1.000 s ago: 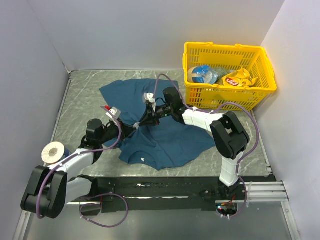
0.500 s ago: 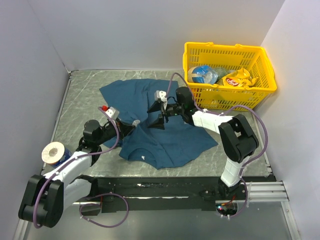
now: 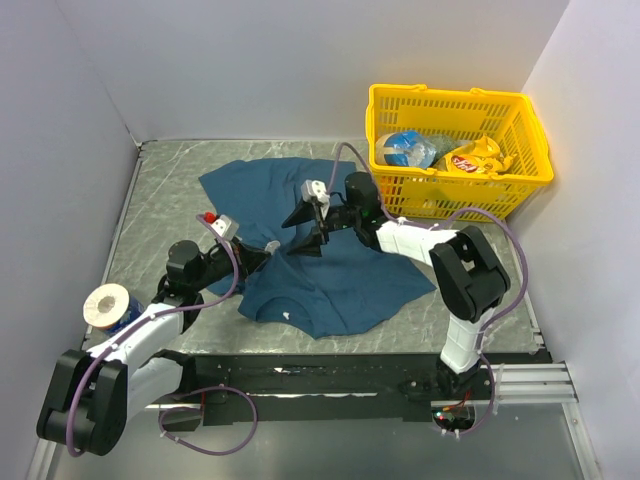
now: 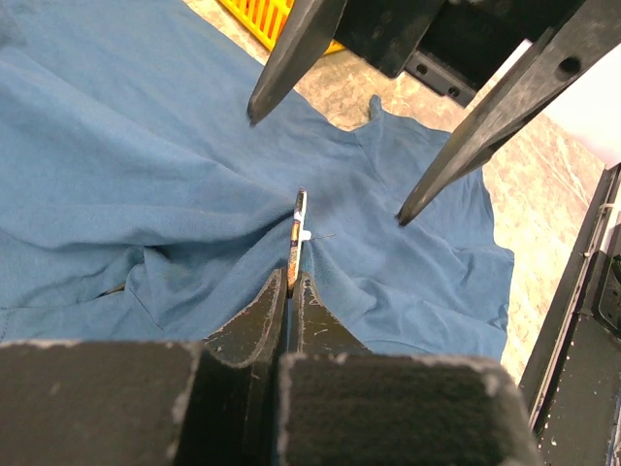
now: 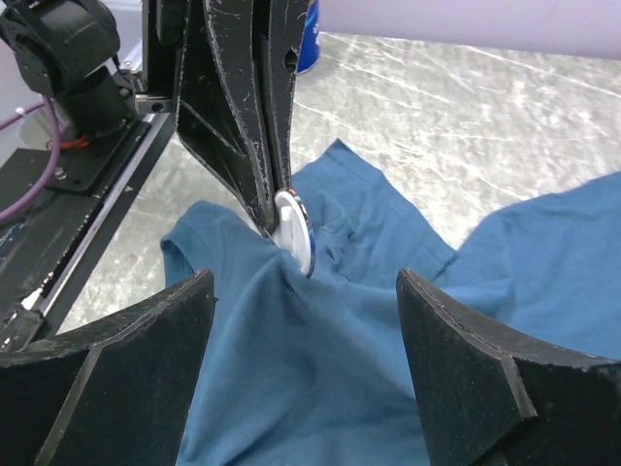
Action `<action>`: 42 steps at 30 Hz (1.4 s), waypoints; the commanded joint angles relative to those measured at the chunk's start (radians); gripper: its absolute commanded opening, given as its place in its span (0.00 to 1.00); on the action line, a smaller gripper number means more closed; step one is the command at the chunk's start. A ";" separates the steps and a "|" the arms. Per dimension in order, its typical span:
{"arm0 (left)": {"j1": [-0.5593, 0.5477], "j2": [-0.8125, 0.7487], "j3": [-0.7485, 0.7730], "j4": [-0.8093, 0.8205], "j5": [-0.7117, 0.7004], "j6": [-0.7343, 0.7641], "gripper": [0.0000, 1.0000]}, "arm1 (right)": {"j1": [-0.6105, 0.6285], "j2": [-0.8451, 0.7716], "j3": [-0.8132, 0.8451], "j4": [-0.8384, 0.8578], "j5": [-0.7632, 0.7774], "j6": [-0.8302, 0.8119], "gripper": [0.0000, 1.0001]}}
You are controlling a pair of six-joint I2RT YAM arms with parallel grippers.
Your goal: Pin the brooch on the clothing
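Observation:
The clothing [image 3: 330, 275], a dark teal T-shirt, lies crumpled on the marble table. A ridge of its fabric is drawn up to my left gripper [image 3: 268, 249]. That gripper [image 4: 291, 282] is shut on the brooch [image 4: 297, 238], seen edge-on as a thin orange-brown and white sliver against the cloth. In the right wrist view the brooch [image 5: 294, 231] shows as a small white disc with a dark rim, pinched at the left gripper's fingertips [image 5: 254, 180]. My right gripper [image 3: 305, 230] stands open just right of the brooch and touches nothing. Its fingers [image 4: 291, 58] hover above the clothing [image 5: 320, 369].
A yellow basket [image 3: 455, 93] with snack bags stands at the back right, close behind the right arm. A white roll on a blue object [image 3: 108, 303] sits at the left by the left arm. Grey walls close the table on three sides; a black rail [image 3: 330, 375] runs along the front.
My right gripper, shut up against the left gripper's tips a second ago, has opened wide and drawn back a little to the right. The left gripper keeps its hold.

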 commanded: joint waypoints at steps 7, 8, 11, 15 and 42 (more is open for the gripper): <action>0.003 -0.028 0.004 0.065 0.035 0.016 0.01 | 0.051 0.060 0.122 -0.081 -0.020 -0.054 0.79; 0.002 -0.030 0.002 0.065 0.033 0.014 0.01 | 0.054 0.065 0.124 -0.078 -0.023 -0.054 0.77; 0.002 -0.031 -0.001 0.066 0.035 0.014 0.01 | 0.056 0.073 0.127 -0.083 -0.032 -0.061 0.73; 0.002 -0.039 -0.001 0.066 0.032 0.018 0.01 | 0.057 0.087 0.151 -0.141 -0.040 -0.094 0.69; 0.002 -0.034 -0.004 0.074 0.036 0.022 0.01 | 0.054 0.125 0.230 -0.250 -0.078 -0.125 0.31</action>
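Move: The brooch, already held in the left fingertips, lies about 3 cm left of the right hand, 2 cm back and 2 cm lower. The clothing's raised fold lies just under the brooch; the neckline lies about 17 cm back, 3 cm left and 14 cm below the right hand. From the left hand, the brooch sits some 2 cm ahead and 2 cm right, level. Right hand eases about 2.5 cm left and 1.5 cm down, closing partway astride the brooch the left keeps pinching. ##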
